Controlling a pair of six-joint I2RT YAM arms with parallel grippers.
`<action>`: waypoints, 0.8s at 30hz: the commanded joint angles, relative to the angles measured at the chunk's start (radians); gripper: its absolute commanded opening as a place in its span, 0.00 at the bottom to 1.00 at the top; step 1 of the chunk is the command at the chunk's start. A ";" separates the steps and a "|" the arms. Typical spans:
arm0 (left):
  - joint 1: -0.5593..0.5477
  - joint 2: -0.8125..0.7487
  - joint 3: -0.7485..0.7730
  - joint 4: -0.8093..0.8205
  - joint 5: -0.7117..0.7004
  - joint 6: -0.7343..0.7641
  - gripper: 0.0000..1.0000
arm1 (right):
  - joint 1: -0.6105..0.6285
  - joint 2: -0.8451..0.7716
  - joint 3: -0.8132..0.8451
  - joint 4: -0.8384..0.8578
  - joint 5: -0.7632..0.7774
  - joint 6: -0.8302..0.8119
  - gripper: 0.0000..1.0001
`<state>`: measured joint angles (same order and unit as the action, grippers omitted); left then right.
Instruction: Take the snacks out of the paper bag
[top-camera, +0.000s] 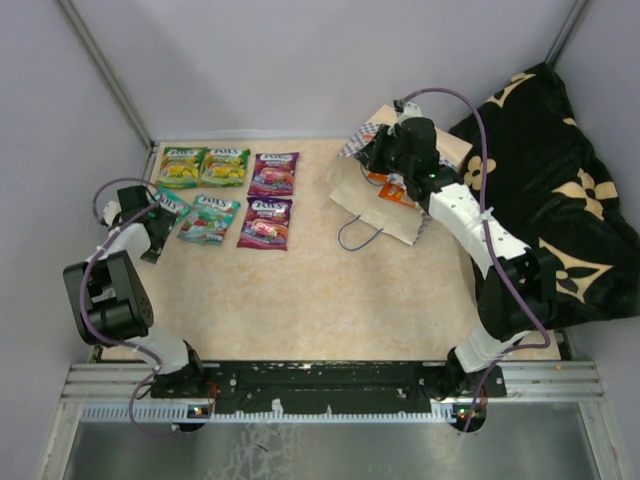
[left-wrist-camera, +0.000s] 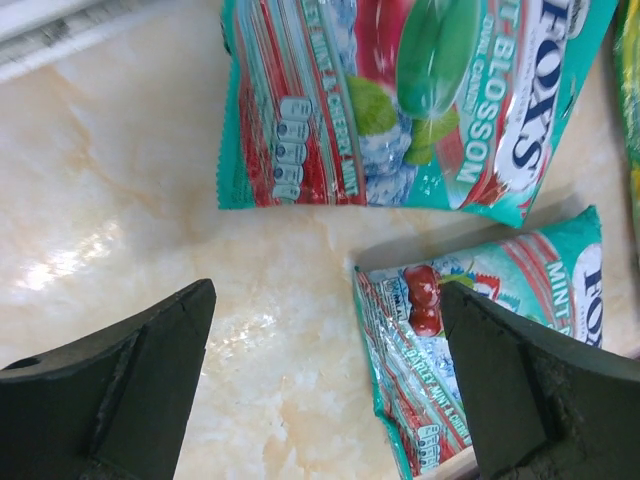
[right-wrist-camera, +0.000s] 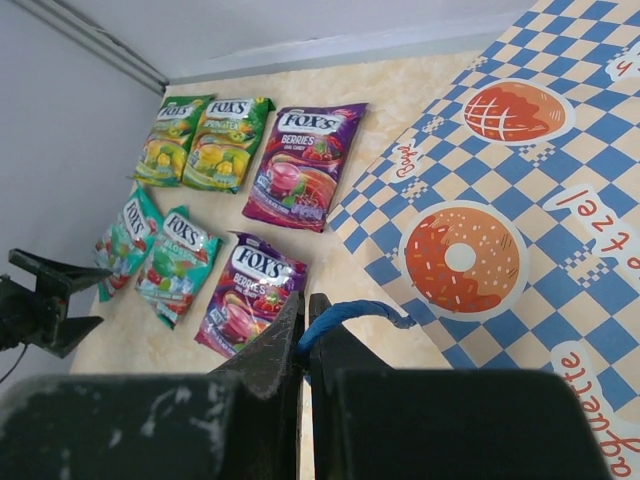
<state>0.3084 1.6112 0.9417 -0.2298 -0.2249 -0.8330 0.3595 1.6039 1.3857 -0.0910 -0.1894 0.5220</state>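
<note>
Several FOX'S snacks lie flat at the table's back left: two green-yellow pouches (top-camera: 203, 167), two purple ones (top-camera: 268, 198) and two teal ones (top-camera: 207, 218). My left gripper (left-wrist-camera: 325, 310) hangs open just above the table with nothing between its fingers; its right finger overlaps the nearer teal pouch (left-wrist-camera: 470, 340), and the other teal pouch (left-wrist-camera: 420, 100) lies just beyond. The paper bag (top-camera: 385, 205), with checkered band and donut prints (right-wrist-camera: 520, 190), lies at the back right. My right gripper (right-wrist-camera: 305, 330) is shut on the bag's blue cord handle (right-wrist-camera: 350, 312). Something orange-red (top-camera: 392, 188) shows on the bag below that gripper.
A black cloth with tan flowers (top-camera: 560, 200) is heaped along the right side, behind my right arm. The bag's other blue handle loop (top-camera: 358, 235) lies on the table. Grey walls close in the table at the left and back.
</note>
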 joint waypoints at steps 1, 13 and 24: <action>0.007 -0.066 0.044 -0.072 -0.153 0.066 1.00 | -0.008 -0.035 0.020 0.029 -0.007 -0.019 0.00; 0.089 -0.061 -0.031 0.067 -0.220 0.111 0.81 | -0.053 -0.028 0.025 0.031 -0.034 -0.034 0.00; 0.090 0.105 0.019 0.151 -0.219 0.143 0.62 | -0.122 -0.029 -0.023 0.065 -0.093 -0.019 0.00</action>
<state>0.3962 1.6695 0.9161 -0.1310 -0.4416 -0.7059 0.2680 1.6054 1.3769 -0.0860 -0.2451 0.5060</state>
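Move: The leftmost teal bag lies askew by the table's left rail, its middle about 6 cm ahead of the open left hand, nearly level sideways and some 5 cm below. A second teal bag lies about 5 cm ahead and 11 cm right of that hand, and the nearest yellow-green bag 18 cm ahead and 4 cm right. From the right hand, the leftmost teal bag is roughly 50 cm left, level forward and 26 cm lower; the orange packet in the paper bag is 4 cm ahead, 5 cm right, 20 cm below. The left hand lifts about 3.5 cm clear and swings some 7 cm left and 3 cm back towards the side rail, its fingertips tilting out to the left by about 15 degrees, then sinks again while the fingers close to roughly two thirds open, bringing the front finger close to the leftmost teal bag's near corner. Meanwhile the shut right hand keeps its pinch on the blue handle cord and draws it some 3.5 cm to the right and slightly forward. ##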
